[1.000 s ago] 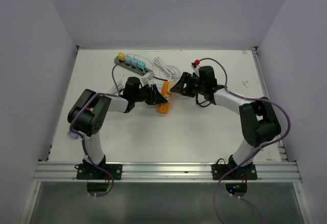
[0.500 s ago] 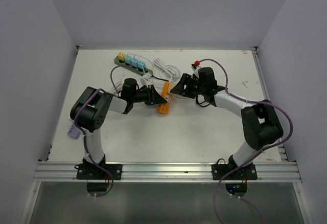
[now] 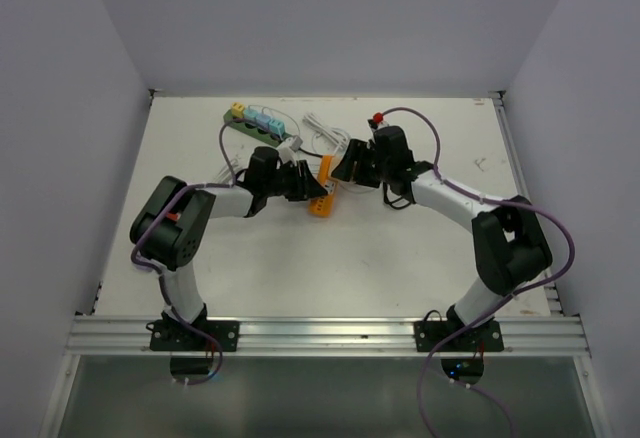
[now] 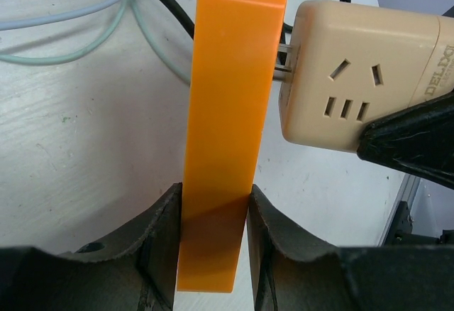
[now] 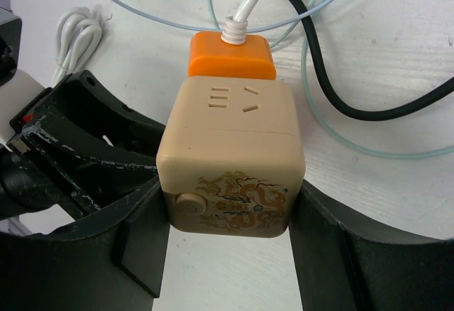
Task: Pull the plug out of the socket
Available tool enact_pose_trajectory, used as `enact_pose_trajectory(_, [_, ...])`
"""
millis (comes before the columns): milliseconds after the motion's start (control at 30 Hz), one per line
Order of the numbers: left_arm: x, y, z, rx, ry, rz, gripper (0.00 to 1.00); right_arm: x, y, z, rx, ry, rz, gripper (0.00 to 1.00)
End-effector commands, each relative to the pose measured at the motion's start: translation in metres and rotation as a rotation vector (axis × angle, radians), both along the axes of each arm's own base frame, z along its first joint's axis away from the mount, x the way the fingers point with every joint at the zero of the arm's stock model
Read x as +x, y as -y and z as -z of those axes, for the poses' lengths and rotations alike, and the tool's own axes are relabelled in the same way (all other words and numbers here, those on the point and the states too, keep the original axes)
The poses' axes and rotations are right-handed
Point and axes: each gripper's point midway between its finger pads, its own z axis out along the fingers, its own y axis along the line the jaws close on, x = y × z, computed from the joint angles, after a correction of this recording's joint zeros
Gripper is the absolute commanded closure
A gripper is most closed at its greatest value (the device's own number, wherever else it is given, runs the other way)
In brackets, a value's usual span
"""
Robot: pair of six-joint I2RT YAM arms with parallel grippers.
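The socket, a dark-green power strip [image 3: 283, 139] with several coloured plugs in it, lies at the back left, away from both grippers. My left gripper [image 4: 213, 211] is shut on the sides of an orange strip [image 4: 230, 112] standing on its edge. A beige cube adapter [image 5: 230, 162] sits against that strip's face. Its metal prongs [image 4: 284, 59] show in a small gap between the two. My right gripper [image 5: 230, 211] is shut on the cube's two sides. From above, both grippers meet at the orange strip [image 3: 322, 193] mid-table.
A coiled white cord [image 3: 325, 136] lies behind the orange strip and runs into its end. A thick black cord [image 5: 355, 105] and thin pale-green cables [image 5: 340, 133] curl on the white table just beyond the grippers. Metal rails line the near and right table edges.
Both grippers and the orange strip with the cube have shifted slightly toward the back of the table. Both grips are unchanged.
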Motion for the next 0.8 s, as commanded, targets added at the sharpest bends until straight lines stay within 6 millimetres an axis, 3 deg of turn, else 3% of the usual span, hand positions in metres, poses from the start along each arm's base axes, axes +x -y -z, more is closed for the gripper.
enact_pose_trajectory(0, [0.009, -0.048, 0.042, 0.135, -0.106, -0.189, 1.00, 0.007, -0.001, -0.048, 0.033, 0.145, -0.036, 0.82])
enact_pose_trajectory(67, [0.007, -0.048, 0.043, 0.111, -0.118, -0.180, 1.00, 0.007, -0.008, -0.060, 0.086, 0.195, -0.073, 0.81])
enact_pose_trajectory(200, [0.004, -0.041, 0.033, 0.021, -0.108, -0.136, 1.00, -0.001, -0.011, -0.057, 0.136, 0.198, -0.124, 0.81])
enact_pose_trajectory(367, [0.004, -0.040, 0.030, 0.012, -0.092, -0.112, 1.00, 0.000, 0.020, -0.067, 0.200, 0.192, -0.087, 0.81])
enact_pose_trajectory(533, [0.008, -0.036, 0.025, -0.001, -0.082, -0.095, 1.00, 0.010, 0.067, -0.069, 0.143, 0.198, 0.000, 0.80])
enact_pose_trajectory(767, [0.017, -0.032, 0.025, -0.002, -0.087, -0.093, 1.00, 0.018, 0.079, -0.058, 0.160, 0.178, -0.015, 0.80])
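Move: My right hand keeps hold of the beige plug, its prongs showing at the orange socket; the socket's middle lies about 5 cm to the left of this hand, 3 cm back and 2 cm lower. The green power strip is some 19 cm left and 13 cm ahead of the right hand, the white coiled cord 4 cm left and 13 cm ahead. My left hand still grips the socket, with the plug about 5 cm to the right, 4 cm ahead and 2 cm up. After both hands ease back about 1 cm, my right hand pulls the plug off to the right and upward, roughly 9 cm across and 4–5 cm up, ending slightly forward with a small wrist tilt. My left hand keeps its pinch on the socket and draws the opposite way, nearly 3 cm left and a little down. Both grips stay shut on their things. ##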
